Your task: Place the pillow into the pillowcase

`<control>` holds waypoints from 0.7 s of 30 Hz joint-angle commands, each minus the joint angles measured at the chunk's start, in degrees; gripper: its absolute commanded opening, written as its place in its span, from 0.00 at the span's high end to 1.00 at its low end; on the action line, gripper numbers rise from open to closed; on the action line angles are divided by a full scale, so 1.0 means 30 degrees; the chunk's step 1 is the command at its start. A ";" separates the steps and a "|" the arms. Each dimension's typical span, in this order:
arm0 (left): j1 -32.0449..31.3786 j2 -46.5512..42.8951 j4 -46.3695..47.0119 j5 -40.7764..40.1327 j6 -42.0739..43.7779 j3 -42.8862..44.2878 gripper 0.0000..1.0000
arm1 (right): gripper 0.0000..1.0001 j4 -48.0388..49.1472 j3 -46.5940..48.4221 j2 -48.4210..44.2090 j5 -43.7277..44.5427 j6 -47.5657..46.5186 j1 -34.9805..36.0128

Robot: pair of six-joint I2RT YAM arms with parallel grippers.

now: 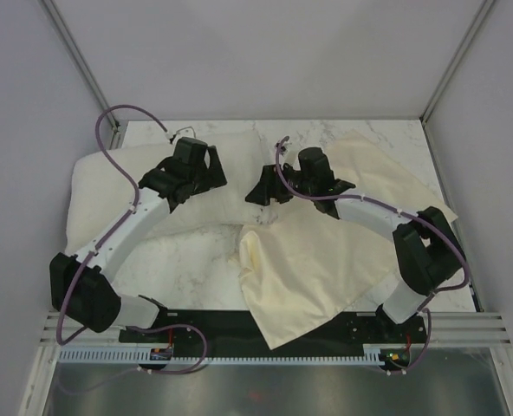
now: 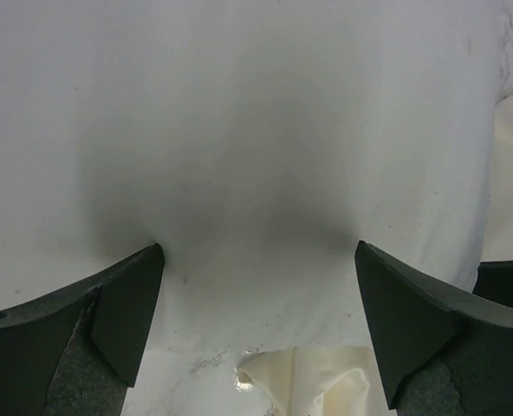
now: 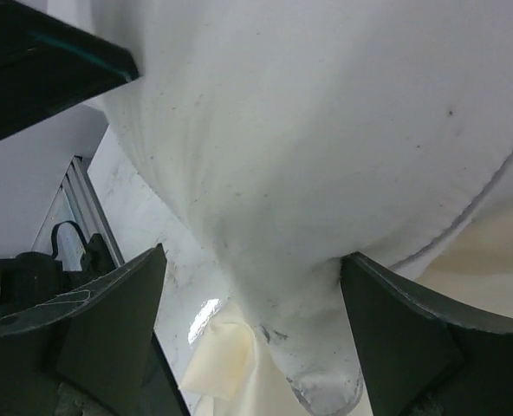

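Note:
The plump off-white pillow (image 1: 109, 186) lies at the back left of the table. My left gripper (image 1: 206, 171) hovers over its right half, open; in the left wrist view the pillow (image 2: 256, 130) fills the frame beyond the wide-apart fingertips (image 2: 152, 260). My right gripper (image 1: 267, 187) is at the pillow's right corner. It is open, and the corner (image 3: 326, 364) hangs between its fingers, touching only the right finger (image 3: 369, 295). The wrinkled cream pillowcase (image 1: 317, 269) lies spread on the right, just below that corner, with one end draped over the table's front edge.
The marble table (image 1: 187, 260) is walled in by grey panels with metal posts (image 1: 83, 61) at the back corners. A slotted rail (image 1: 239, 351) runs along the front by the arm bases. A folded pillowcase edge (image 2: 300, 381) lies just in front of the pillow.

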 commanded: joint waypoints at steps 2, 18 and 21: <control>-0.2224 0.1723 -0.1736 -0.1686 0.1956 0.3183 0.00 | 0.09 -0.0124 -0.0704 -0.3040 -0.0828 -0.1391 0.0052; -0.0093 0.6045 0.0272 -0.0610 0.1080 0.2114 0.95 | 0.08 -0.4927 -0.4480 -0.7029 0.3211 -0.3530 0.0489; 0.1635 0.2499 0.1508 0.0503 0.0173 0.0121 0.98 | 0.08 -0.4990 -0.5127 -0.7148 0.4006 -0.4467 0.2122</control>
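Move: The spot of pillow the left fingers will shut on is about 4 cm ahead, 6 cm right and 8 cm below that hand. The pillowcase's folded near-left mouth lies some 14 cm back, 9 cm right and 18 cm below it. From the right hand the mouth is roughly 13 cm back, 3 cm left and 14 cm down; the pillow spot is 5 cm ahead, 7 cm left and 4 cm down. Left hand sweeps right, sinks 8 cm forward, pinches pillow, eases up-left; open right hand backs 7 cm away. ##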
